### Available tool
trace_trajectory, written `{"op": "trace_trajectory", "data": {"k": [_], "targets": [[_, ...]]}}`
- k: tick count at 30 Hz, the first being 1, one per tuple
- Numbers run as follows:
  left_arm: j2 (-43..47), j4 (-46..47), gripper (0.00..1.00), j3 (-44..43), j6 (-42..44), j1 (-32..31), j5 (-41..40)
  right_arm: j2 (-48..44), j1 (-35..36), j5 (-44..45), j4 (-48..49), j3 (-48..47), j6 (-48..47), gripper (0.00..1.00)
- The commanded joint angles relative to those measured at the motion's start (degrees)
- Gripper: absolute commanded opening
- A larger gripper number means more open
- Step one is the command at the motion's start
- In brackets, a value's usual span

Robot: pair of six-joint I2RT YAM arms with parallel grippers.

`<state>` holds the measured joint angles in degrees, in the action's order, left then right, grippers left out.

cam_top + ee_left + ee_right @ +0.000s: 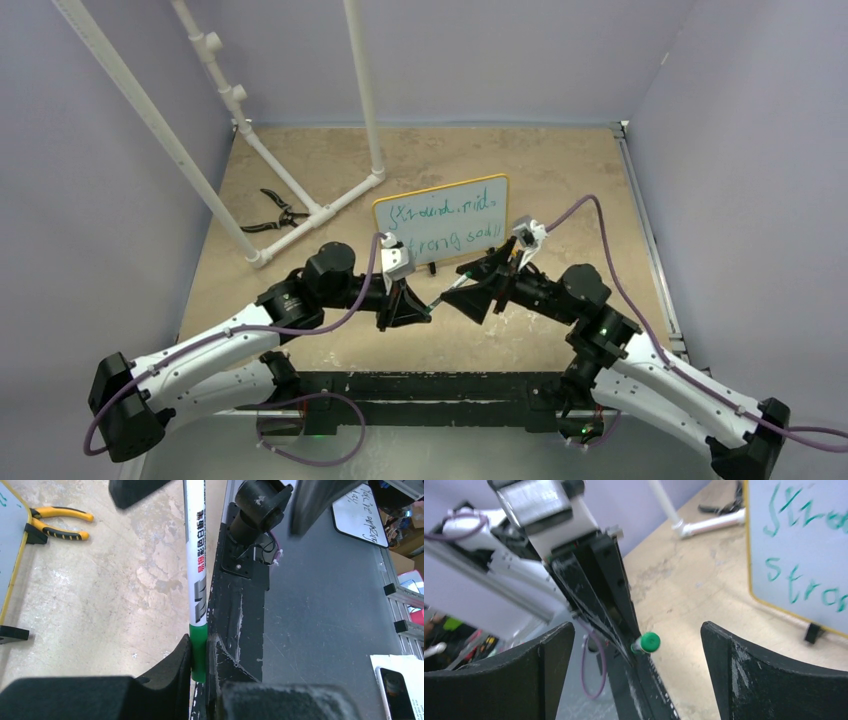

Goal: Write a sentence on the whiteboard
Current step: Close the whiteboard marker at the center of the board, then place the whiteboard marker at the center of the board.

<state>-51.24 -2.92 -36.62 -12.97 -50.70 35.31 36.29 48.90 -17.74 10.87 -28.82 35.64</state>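
The whiteboard stands upright at mid-table, yellow-framed, with the sentence on it in two green lines. In the right wrist view the whiteboard fills the top right, and the sentence shows in part. My left gripper is shut on the green end of a white marker, which sticks out towards the right arm. Its fingers pinch that end in the left gripper. My right gripper stands open around the marker's other green end, touching nothing.
Pliers lie at the back left beside a white pipe frame; another pair's yellow handles show in the left wrist view. The black base rail runs along the near edge. Off the table lie a second board and a phone.
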Motion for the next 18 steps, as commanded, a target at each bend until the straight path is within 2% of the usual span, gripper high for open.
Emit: {"op": "trace_trajectory", "data": {"k": [1,12,18], "targets": [[-1.38,-0.89,0.0,-0.35,-0.39,0.16,-2.21,-3.05,0.14,11.34,-3.48,-3.66,-0.14,0.99],[-16.5,-12.71,0.0,-5.43,0.58,0.16,-15.46,-6.47,0.14,36.05,-13.7,-5.22,0.24,0.99],[-24.03,-16.88,0.13,-7.5,0.46,0.25,-21.98,-7.3,0.14,45.03,-14.69,-2.73,0.34,0.99]]}}
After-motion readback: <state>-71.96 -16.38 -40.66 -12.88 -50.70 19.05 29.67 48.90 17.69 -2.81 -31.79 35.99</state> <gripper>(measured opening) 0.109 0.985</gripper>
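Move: The left hand holds the capped marker by its green tail end; the bare table it is taken to lies roughly 19 cm below, about 6 cm ahead and 2 cm to the left. The whiteboard's middle stands some 22 cm ahead of the left hand, 3 cm right and 12 cm lower. From the open right hand, the marker's middle is about 1 cm back, 2 cm left and 3 cm below; the yellow pliers lie some 19 cm ahead, 16 cm right and 27 cm down. Down, mostly, goes the left hand, about 13 cm and a little forward, tipping its fingers some 30 degrees further towards the table while keeping its pinch on the marker's tail. Meanwhile the right hand, already wide open around the cap end, draws off forward and to its right by about 11 cm, rising slightly then sinking back, and turns clockwise. ##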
